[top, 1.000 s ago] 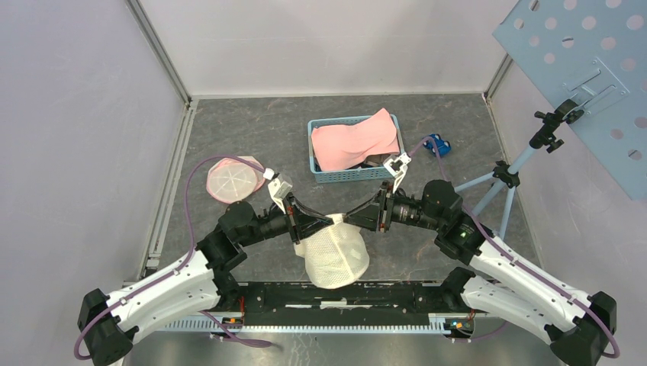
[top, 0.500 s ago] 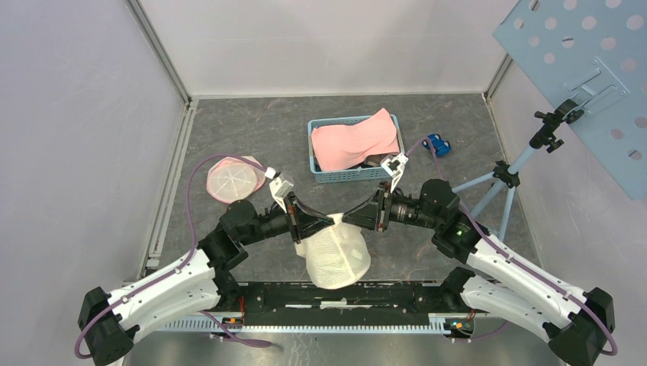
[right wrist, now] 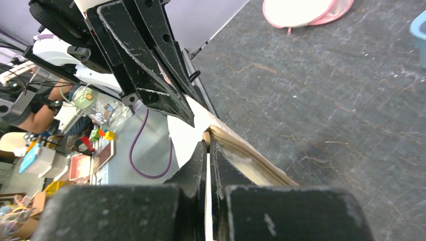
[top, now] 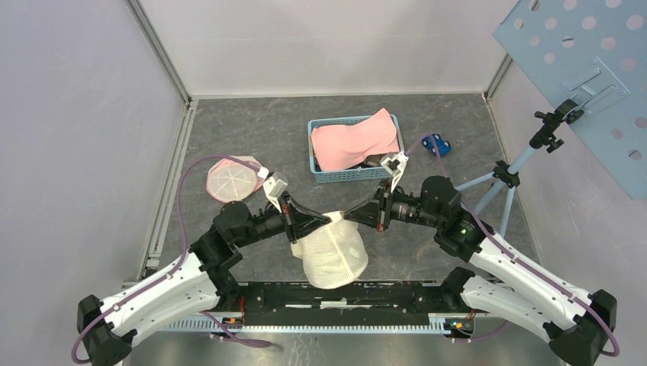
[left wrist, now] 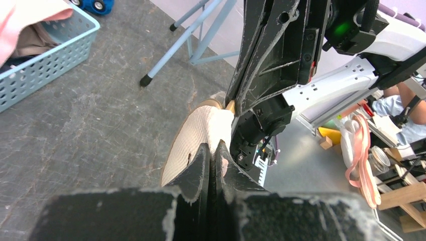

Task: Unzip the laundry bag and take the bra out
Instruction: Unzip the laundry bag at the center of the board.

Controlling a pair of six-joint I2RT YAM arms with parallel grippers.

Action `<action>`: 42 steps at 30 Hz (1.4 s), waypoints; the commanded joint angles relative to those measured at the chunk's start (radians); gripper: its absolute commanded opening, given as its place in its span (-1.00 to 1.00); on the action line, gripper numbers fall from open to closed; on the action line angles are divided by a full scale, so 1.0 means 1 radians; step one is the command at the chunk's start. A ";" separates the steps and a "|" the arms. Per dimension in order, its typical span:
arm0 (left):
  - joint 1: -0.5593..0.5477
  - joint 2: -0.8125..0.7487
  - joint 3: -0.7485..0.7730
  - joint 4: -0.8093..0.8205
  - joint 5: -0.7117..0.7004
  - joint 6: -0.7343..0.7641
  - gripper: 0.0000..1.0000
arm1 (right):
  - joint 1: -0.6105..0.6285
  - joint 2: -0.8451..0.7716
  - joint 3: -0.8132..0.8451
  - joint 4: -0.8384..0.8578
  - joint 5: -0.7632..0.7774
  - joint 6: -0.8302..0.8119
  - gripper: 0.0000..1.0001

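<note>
A white mesh laundry bag [top: 332, 255] hangs between my two grippers near the front of the table, its top edge lifted. My left gripper [top: 333, 219] is shut on the bag's upper rim; in the left wrist view its fingertips [left wrist: 215, 148] pinch the white mesh [left wrist: 197, 134]. My right gripper [top: 348, 219] meets it from the right. In the right wrist view it [right wrist: 207, 144] is shut on the tan zipper pull [right wrist: 206, 135] at the end of the zipper line [right wrist: 243, 153]. The bra is hidden.
A blue basket [top: 328, 174] holding a pink cloth [top: 355, 141] stands behind the grippers. A round pink-rimmed mesh pouch [top: 233, 180] lies at the back left. A blue toy car [top: 437, 144] and a tripod leg [top: 500, 183] are at the right.
My right gripper has closed from partly open onto the zipper end. Both arms and the bag have barely moved; the left grip is unchanged.
</note>
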State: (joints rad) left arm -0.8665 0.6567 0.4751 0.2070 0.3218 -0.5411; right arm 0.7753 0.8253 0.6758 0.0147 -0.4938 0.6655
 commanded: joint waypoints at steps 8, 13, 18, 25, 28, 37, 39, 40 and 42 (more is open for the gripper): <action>0.006 -0.036 0.051 -0.055 -0.074 0.049 -0.95 | -0.059 -0.043 0.045 -0.069 0.068 -0.079 -1.00; 0.006 -0.002 0.079 -0.081 -0.043 0.063 -0.27 | -0.061 -0.033 0.022 -0.025 0.050 -0.060 -1.00; 0.006 0.052 0.132 -0.167 -0.053 0.092 0.21 | -0.061 -0.024 -0.044 0.060 0.035 -0.026 -1.00; 0.006 0.148 0.204 -0.342 -0.094 0.192 0.48 | -0.060 -0.021 -0.123 0.088 0.084 -0.059 -1.00; 0.006 0.180 0.211 -0.359 -0.060 0.227 0.54 | -0.061 -0.026 -0.162 0.088 0.096 -0.072 -1.00; 0.004 0.237 0.217 -0.367 0.013 0.288 0.58 | -0.061 -0.048 -0.241 0.127 0.085 -0.047 -1.00; 0.004 0.248 0.225 -0.368 -0.024 0.262 0.60 | -0.060 -0.048 -0.247 0.135 0.076 -0.046 -1.00; 0.004 0.251 0.226 -0.366 -0.028 0.266 0.61 | -0.061 -0.048 -0.250 0.136 0.075 -0.046 -1.00; 0.005 0.248 0.223 -0.354 -0.019 0.287 0.63 | -0.061 -0.052 -0.257 0.144 0.074 -0.045 -1.00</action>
State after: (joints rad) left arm -0.8642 0.9047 0.6521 -0.1707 0.3027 -0.3099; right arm 0.7177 0.7921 0.4294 0.0971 -0.4175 0.6182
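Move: Hanging between the two grippers, the laundry bag has its middle roughly 8 cm below the left fingers and about 4 cm back from them, 1 cm to their right. From the right fingers, closed at its zipper end, that middle is about 4 cm back, 3 cm left and 8 cm down. The blue basket stands some 34 cm ahead of the left hand and 8 cm right; the pink-rimmed bag lies about 25 cm ahead and 27 cm left, both 20-odd cm lower. Drawing slightly apart first, the right hand goes about 2 cm right and forward while keeping its pinch on the zipper pull, the left barely 1 cm left. The left fingers then open wide and let go of the bag's edge. Both hands sink, the left about 8 cm with its fingers dipping some 25 degrees, the right about 9 cm. ##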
